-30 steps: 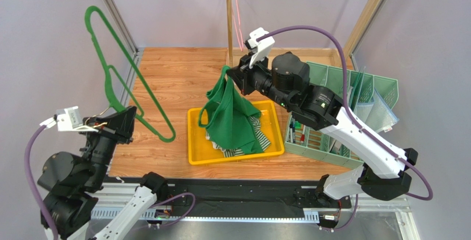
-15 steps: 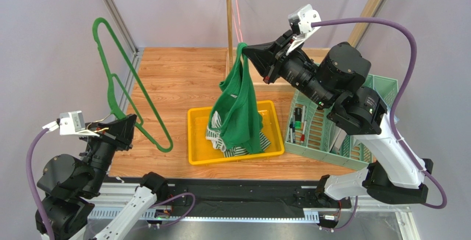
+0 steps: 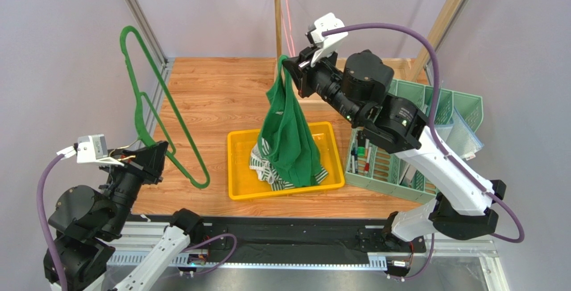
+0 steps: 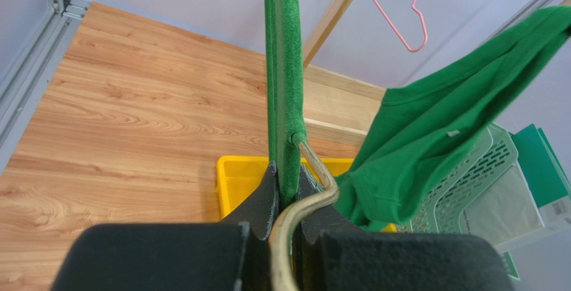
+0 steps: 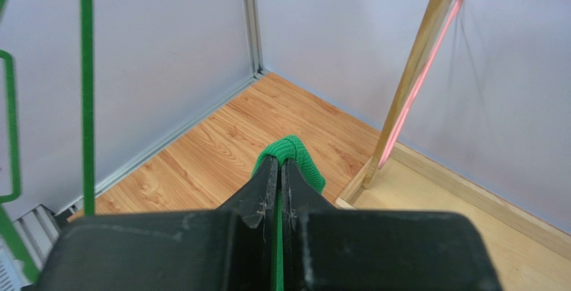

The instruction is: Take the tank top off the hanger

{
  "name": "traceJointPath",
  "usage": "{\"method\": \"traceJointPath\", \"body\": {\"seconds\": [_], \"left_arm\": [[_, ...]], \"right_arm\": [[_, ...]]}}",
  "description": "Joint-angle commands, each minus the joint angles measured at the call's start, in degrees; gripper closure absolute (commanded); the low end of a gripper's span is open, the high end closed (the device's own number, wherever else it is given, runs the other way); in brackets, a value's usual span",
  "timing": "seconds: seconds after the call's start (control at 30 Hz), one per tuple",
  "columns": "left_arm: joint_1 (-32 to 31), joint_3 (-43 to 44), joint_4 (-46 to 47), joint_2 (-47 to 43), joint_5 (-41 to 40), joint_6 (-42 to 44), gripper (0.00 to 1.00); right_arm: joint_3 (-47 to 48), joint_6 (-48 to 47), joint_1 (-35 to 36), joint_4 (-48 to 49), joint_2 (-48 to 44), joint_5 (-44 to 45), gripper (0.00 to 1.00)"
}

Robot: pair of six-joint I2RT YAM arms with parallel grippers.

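Note:
The green tank top (image 3: 290, 134) hangs free from my right gripper (image 3: 287, 71), which is shut on its strap (image 5: 289, 154). Its hem reaches into the yellow bin (image 3: 238, 170). My left gripper (image 3: 161, 149) is shut on the green velvet hanger (image 3: 144, 110) near its metal hook (image 4: 315, 194) and holds it upright at the left, apart from the tank top. In the left wrist view the hanger bar (image 4: 283, 70) rises between the jaws and the tank top (image 4: 429, 137) hangs to the right.
The yellow bin holds striped clothes (image 3: 268, 170). A green plastic basket (image 3: 415, 144) with pens and papers stands to the right. A wooden pole (image 3: 277, 16) with a pink hanger (image 3: 289, 16) stands at the back. Metal frame posts flank the wooden table.
My right gripper swung up and right with the tank top, then came back left and a little lower. The hanger in my left gripper shifted slightly down.

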Motion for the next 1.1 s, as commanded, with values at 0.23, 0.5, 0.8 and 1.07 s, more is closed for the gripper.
{"method": "traceJointPath", "body": {"seconds": [0.23,0.5,0.8,1.07], "left_arm": [[-0.10,2.58,-0.09,1.50,9.88,1.04,1.00],[-0.01,1.61,0.35,5.46,17.36,0.51,1.00],[-0.01,1.17,-0.80,6.34,20.53,0.51,1.00],[-0.01,0.12,-0.36,6.69,21.06,1.13,1.00]], "right_arm": [[-29.17,7.60,-1.72,7.91,-9.71,5.58,1.00],[-43.24,12.61,-3.21,9.31,-11.21,3.30,1.00],[-40.88,14.55,-3.39,5.80,-16.47,-3.28,1.00],[-48.86,20.43,-3.30,0.89,-27.81,-13.50,1.00]]}}
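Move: My right hand already holds the green tank top, which hangs down to the yellow tray; the tray's middle is about 5 cm ahead, straight in line sideways and some 49 cm below. The striped tank top lies in that tray beneath the green one. The wooden rack base is about 30 cm ahead and 17 cm right, the mint organizer 8 cm ahead and 32 cm right. From my left hand the tray is roughly 18 cm ahead, 23 cm right and 40 cm down. Still pinching the tank top by its edge, I sink my right hand quickly, about 25 cm towards the yellow tray, tipping it some 20 degrees down, then rise some 6 cm while drawing back 5, grip kept. Meanwhile my left hand, keeping the emptied green hanger, shifts about 6 cm right and turns 20 degrees clockwise. ##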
